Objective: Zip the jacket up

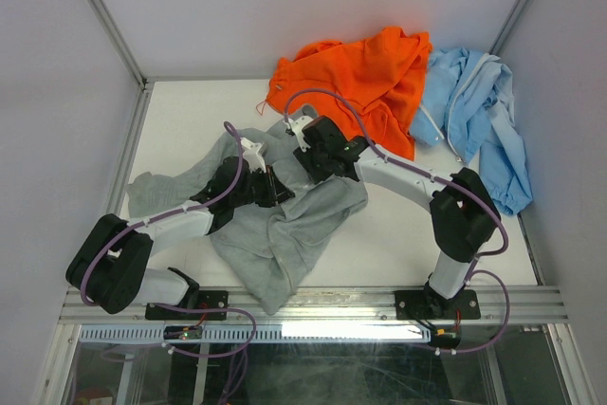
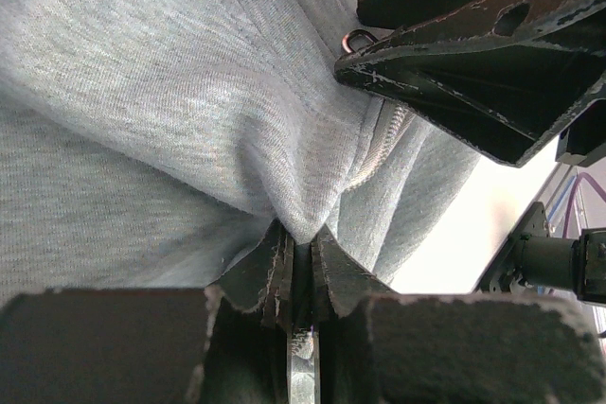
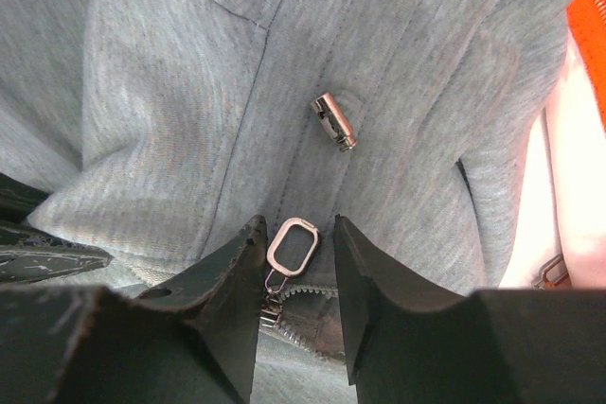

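Observation:
The light grey fleece jacket [image 1: 285, 220] lies crumpled on the table between the two arms. My left gripper [image 1: 275, 187] is shut on a fold of its fabric [image 2: 303, 205] beside the pale zipper teeth [image 2: 379, 144]. My right gripper [image 1: 305, 147] is open, its fingers on either side of the metal ring zipper pull [image 3: 294, 245] without closing on it; the slider and parted teeth [image 3: 303, 305] lie just below. A metal cord end [image 3: 334, 120] rests on the fabric further off. The right gripper's fingers [image 2: 473, 73] show in the left wrist view.
A bright orange garment [image 1: 365, 78] and a light blue jacket [image 1: 479, 120] lie at the back right of the white table [image 1: 180, 130]. Grey walls enclose both sides. A metal rail [image 1: 313, 303] runs along the near edge.

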Robot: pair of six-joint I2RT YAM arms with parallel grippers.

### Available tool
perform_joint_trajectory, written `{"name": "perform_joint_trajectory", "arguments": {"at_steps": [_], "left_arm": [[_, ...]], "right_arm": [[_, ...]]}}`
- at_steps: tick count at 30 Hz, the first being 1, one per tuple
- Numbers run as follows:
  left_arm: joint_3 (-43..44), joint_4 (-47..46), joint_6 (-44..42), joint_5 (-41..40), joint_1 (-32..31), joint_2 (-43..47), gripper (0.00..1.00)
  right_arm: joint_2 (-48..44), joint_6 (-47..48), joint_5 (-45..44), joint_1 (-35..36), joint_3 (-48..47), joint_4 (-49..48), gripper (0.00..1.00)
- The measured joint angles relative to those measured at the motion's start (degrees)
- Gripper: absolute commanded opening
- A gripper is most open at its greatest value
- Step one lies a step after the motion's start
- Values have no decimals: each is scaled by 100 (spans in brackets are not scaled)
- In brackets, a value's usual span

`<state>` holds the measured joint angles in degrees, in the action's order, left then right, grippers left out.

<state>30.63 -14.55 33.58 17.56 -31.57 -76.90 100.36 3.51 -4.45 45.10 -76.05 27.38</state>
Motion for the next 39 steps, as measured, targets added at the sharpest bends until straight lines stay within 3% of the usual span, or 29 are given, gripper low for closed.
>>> {"name": "perform_joint_trajectory", "arguments": {"at_steps": [5,11,19,27,39], "left_arm": [[0,13,-2,-50,-2,0,0],[11,42,-4,-105,-37,-2,0],[133,221,-15,-284,-39,4,0],[328,271,2,-577,-153,267,0],[363,247,37,-553,-188,341,0]], "right_arm": [[92,-87,81,0,-72,131,30],[313,-127,92,7,-214,308,0],[-81,-192,111,-140,-98,192,0],[-1694,-625,448,-960,1014,-737,0],[-2312,-1377,1360,-1744,2380,-2234,0]]}}
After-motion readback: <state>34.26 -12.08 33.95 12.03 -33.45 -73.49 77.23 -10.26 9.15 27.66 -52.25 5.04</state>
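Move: The zip pull stands up almost between my open right fingertips, about 2 cm below them and 1 cm back. From that hand the metal cord lock lies some 4 cm ahead, 1 cm left and 3 cm down; the cloth pinched in my left fingers is about 5 cm back, 7 cm left and 2 cm down. From my left hand the pull is about 5 cm ahead, 7 cm right and roughly level. I dip my right hand a bit over 1 cm and shut its fingers on the zip pull, then draw it up and away to the right, about 8 cm right and a little forward, rolling my left side of that hand up some 30 degrees and yawing clockwise. My left hand keeps its pinch on the cloth beside the zip and rises 3–4 cm as the right pulls away. ##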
